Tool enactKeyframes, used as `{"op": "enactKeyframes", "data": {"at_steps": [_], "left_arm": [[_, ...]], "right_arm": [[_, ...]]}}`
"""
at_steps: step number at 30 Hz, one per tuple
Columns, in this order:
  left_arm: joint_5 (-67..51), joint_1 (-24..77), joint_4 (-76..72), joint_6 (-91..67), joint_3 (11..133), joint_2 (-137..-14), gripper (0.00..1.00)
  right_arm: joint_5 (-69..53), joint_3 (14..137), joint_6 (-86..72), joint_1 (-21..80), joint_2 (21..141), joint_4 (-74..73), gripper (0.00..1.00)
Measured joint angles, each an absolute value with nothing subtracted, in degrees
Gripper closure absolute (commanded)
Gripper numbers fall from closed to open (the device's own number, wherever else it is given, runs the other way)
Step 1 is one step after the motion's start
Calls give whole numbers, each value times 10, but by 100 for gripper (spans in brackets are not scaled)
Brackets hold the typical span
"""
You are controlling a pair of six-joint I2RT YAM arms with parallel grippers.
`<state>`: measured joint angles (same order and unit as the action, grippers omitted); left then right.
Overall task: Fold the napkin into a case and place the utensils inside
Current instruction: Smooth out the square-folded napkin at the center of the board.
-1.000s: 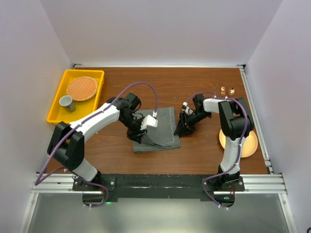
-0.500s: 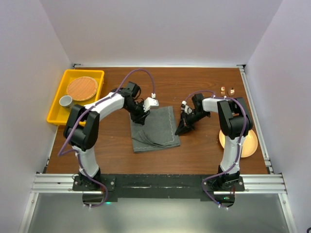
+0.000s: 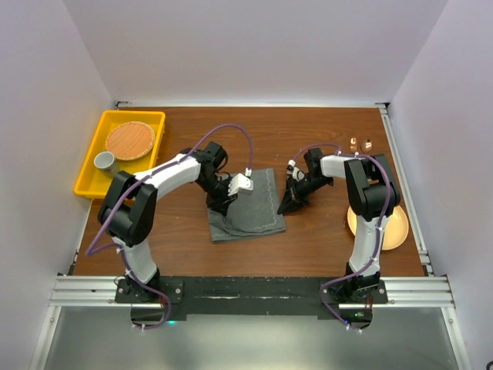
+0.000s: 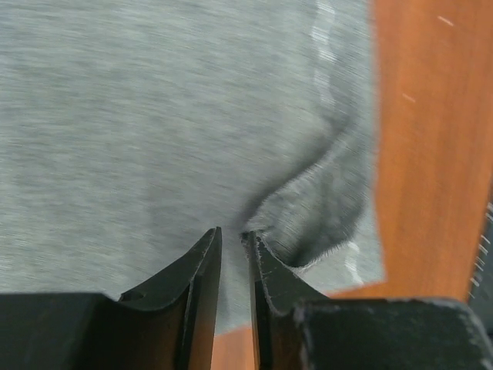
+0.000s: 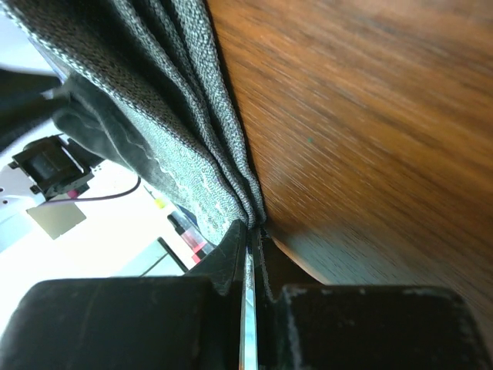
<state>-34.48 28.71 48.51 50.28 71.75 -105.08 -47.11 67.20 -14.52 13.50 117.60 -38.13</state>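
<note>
The dark grey napkin (image 3: pixel 250 204) lies partly folded on the middle of the table, layers bunched along its right edge. My right gripper (image 3: pixel 286 205) sits low at that edge, shut on the napkin (image 5: pixel 177 131) where its gathered layers run into the fingertips (image 5: pixel 240 231). My left gripper (image 3: pixel 224 199) hovers over the napkin's left part. In the left wrist view its jaws (image 4: pixel 231 233) stand a narrow gap apart with nothing between them, and a raised wrinkle of napkin (image 4: pixel 154 116) touches the right fingertip. Two copper utensils (image 3: pixel 360 143) lie at the back right.
A yellow tray (image 3: pixel 88 173) at the back left holds a round woven mat (image 3: pixel 130 139) and a small grey cup (image 3: pixel 105 161). A yellow-orange plate (image 3: pixel 397 230) lies at the right, under my right arm. Bare wood table (image 4: pixel 431 154) flanks the napkin.
My left gripper went from the napkin's near-left part to its back edge, then came partway back, jaws narrowing. The right gripper stayed at the right edge.
</note>
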Motion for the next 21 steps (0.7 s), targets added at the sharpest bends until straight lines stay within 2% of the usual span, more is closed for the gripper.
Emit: {"op": "enactKeyframes", "data": {"at_steps": [6,12,21], "left_arm": [[-349,288,543,568,686,-966,70],[-354,279,582,600,672,-912,73],[-370,255,446,465,582,-888,73]], "right_arm": [[-471,673,-145,135,1176,-381,100],[-472,673,-145,135,1176,-381,100],[-484,650,-152,135,1168,-352,100]]}}
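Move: The napkin's near-left corner lies about 6 cm back and 3 cm to the left of the left fingertips, at roughly their height or 1 cm lower; a raised ruck starts right by them, some 2 cm back and 1 cm right. The napkin's middle is about 3 cm ahead and 5 cm right, the yellow tray some 15 cm ahead and 26 cm left. From the right hand, that corner is about 7 cm back and 17 cm left. Up, back and to the left the left hand lifts off the napkin beside the ruck, rising about 5 cm, then sinks some 2 cm to hover over the left border, nearer the near-left corner. Its wrist swings slightly clockwise and back again, fingers staying a little open. The right hand stays put, its shut fingers still pinching the napkin's right edge. ##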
